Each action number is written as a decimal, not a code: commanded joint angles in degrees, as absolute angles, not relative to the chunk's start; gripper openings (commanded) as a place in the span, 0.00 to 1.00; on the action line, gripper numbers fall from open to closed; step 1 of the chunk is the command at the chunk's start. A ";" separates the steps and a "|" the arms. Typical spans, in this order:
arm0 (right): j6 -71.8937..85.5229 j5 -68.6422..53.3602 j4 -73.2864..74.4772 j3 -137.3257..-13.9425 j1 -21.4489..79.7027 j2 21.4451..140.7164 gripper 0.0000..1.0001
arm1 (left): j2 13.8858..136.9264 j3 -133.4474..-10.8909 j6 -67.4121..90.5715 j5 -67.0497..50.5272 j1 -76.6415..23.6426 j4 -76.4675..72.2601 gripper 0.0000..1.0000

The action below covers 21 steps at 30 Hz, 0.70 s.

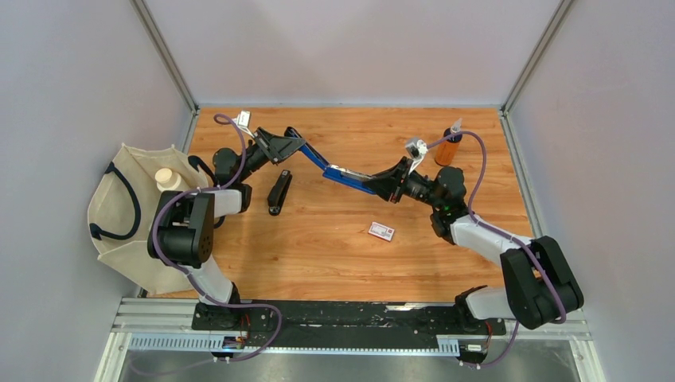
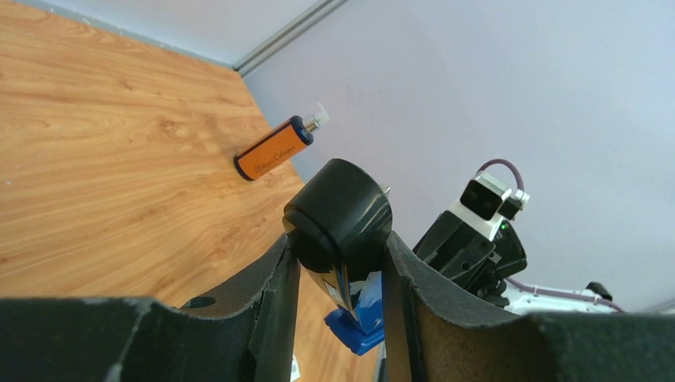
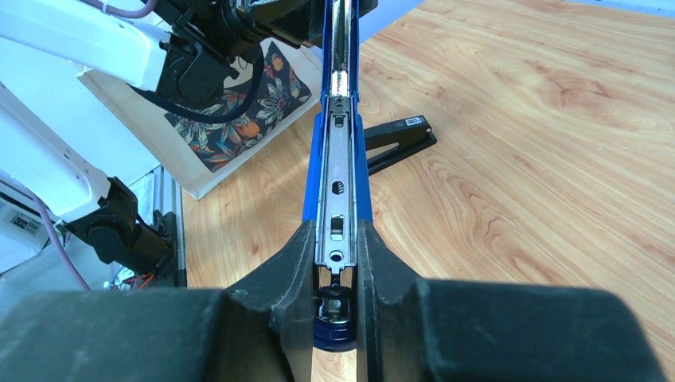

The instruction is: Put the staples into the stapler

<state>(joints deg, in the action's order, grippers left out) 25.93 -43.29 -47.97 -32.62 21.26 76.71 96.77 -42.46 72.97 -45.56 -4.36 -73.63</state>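
Note:
A blue stapler (image 1: 338, 173) hangs opened out above the table, held between both arms. My left gripper (image 1: 278, 148) is shut on its black rounded top end (image 2: 338, 215), both fingers pressed to its sides. My right gripper (image 1: 392, 181) is shut on the blue base end, and the silvery magazine rail (image 3: 336, 175) runs out from between its fingers (image 3: 296, 263), facing the wrist camera. The staples, a small white box with a red-pink label (image 1: 381, 231), lie flat on the wood in front of the right arm, apart from both grippers.
A second, black stapler (image 1: 278, 192) lies on the table below the left gripper. An orange pump bottle (image 1: 448, 148) stands at the back right. A cream tote bag (image 1: 127, 219) with a bottle inside sits at the left edge. Grey walls enclose the table.

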 commanded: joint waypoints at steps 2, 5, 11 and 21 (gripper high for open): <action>27.16 -43.50 -55.38 -32.43 21.53 73.48 0.00 | 97.74 -41.93 73.30 -31.04 -0.62 -79.19 0.00; 25.41 -44.99 -52.92 -33.39 22.15 73.30 0.04 | 96.33 -41.22 73.56 -29.97 -0.62 -79.10 0.00; 19.88 -52.28 -44.93 -36.82 22.32 72.51 0.30 | 95.89 -42.62 73.56 -32.16 -0.62 -79.19 0.00; 13.54 -58.10 -36.83 -39.99 22.50 72.77 0.50 | 96.68 -44.56 72.51 -35.94 -0.88 -79.28 0.00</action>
<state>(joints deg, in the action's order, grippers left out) 17.39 -55.07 -39.27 -37.82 22.09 73.12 97.54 -41.60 72.47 -35.97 -0.47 -73.34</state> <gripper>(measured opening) 0.485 0.429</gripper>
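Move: Between the two hands the opened blue stapler is still held in the air, its hinge roughly 9 cm left of the right hand and 4 cm ahead, about level. The staples box lies on the table some 17 cm below the right hand, about 3 cm back and 5 cm right; from the left hand it is about 11 cm back, 18 cm right and 21 cm below. The black stapler lies about 7 cm left of the left hand, level with it fore and aft, 21 cm below. Letting go of the blue stapler's base end, the right fingers spread to about half open as that hand backs off some 4 cm, back towards the robot and up, turning slightly counter-clockwise. The left hand keeps its pinch on the black top end and, after barely moving, carries the stapler about 6 cm left and forward, away from the right hand, swinging 10 to 15 degrees counter-clockwise. ##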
